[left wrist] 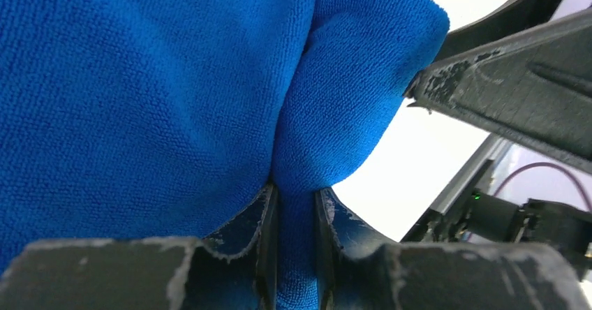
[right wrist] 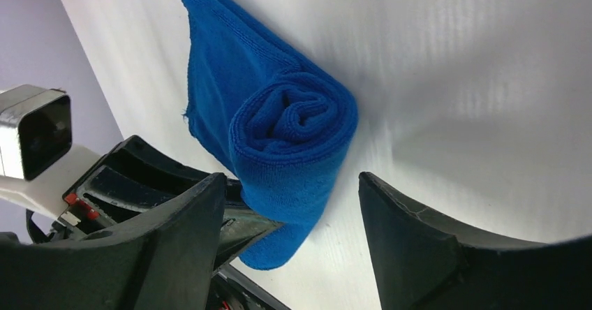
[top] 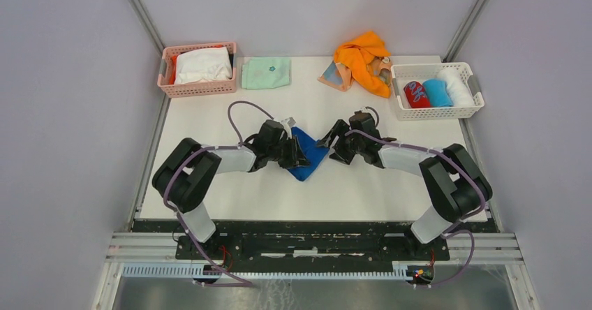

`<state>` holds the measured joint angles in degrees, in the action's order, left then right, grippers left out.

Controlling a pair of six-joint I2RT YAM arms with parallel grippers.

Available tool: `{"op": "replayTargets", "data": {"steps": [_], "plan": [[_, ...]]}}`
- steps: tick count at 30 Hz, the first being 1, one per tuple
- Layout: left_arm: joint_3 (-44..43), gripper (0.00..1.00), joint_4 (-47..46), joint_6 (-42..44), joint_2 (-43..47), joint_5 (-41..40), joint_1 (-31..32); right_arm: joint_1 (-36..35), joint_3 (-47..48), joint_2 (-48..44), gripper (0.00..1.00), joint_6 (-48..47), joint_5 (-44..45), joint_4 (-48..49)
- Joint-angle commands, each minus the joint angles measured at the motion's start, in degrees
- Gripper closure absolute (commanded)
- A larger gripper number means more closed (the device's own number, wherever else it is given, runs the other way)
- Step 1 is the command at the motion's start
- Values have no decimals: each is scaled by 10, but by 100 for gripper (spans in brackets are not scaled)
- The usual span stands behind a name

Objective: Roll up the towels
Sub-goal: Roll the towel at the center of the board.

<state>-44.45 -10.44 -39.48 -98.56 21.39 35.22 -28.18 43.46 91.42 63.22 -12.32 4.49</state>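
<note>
A royal blue towel (top: 307, 155) lies partly rolled at the table's middle; its spiral rolled end (right wrist: 293, 125) faces the right wrist camera. My left gripper (top: 297, 153) is shut on a fold of the blue towel (left wrist: 297, 254), the cloth pinched between both fingers. My right gripper (top: 328, 146) stands open just right of the roll, its fingers (right wrist: 412, 240) apart with nothing gripped. A bright orange towel (top: 363, 58) lies crumpled at the back, over a peach patterned towel (top: 335, 76).
A pink basket (top: 199, 86) with white cloth sits back left, a folded mint-green cloth (top: 265, 72) beside it. A white basket (top: 436, 107) back right holds rolled towels, red, blue and white.
</note>
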Motion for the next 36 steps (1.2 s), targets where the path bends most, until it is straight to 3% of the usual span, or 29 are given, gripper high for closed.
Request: {"op": "replayTargets", "data": {"steps": [1, 5, 9, 16, 20, 26, 32, 36], "plan": [[33, 84, 1, -64, -36, 52, -12, -11, 2, 37, 23, 25, -17, 93], [49, 84, -16, -86, -41, 61, -21, -22, 17, 73, 26, 20, -1, 83], [64, 80, -27, -106, -39, 62, -24, -27, 26, 96, 37, 15, 22, 45], [76, 51, 20, -91, 47, -1, 4, -51, 102, 98, 59, -6, 83, -115], [52, 39, 118, -49, 137, -131, 49, -63, 159, 101, 63, -9, 123, -227], [-22, 28, 240, 23, 210, -425, 185, -77, 238, 115, 64, -14, 167, -343], [-91, 26, 259, 90, 149, -632, 320, -79, 256, 134, 64, -14, 158, -368], [-145, 26, 259, 150, 70, -728, 372, -79, 260, 138, 63, -18, 157, -376]]}}
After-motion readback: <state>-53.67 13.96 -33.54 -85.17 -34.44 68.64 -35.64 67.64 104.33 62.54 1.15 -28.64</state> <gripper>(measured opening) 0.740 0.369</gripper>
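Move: The blue towel roll's far end stands about 3 cm to the right hand's left, level with it fore and aft and some 3 cm lower. The flat, unrolled part lies about 9 cm left and 2 cm ahead of that hand. The left hand already grips the roll; the roll's near end lies about 4 cm straight back from it, its far end some 3 cm ahead and 6 cm right. Right hand dips leftward 3 cm, pinching the roll's far end; left lets go, rises 8 cm, backs off. ##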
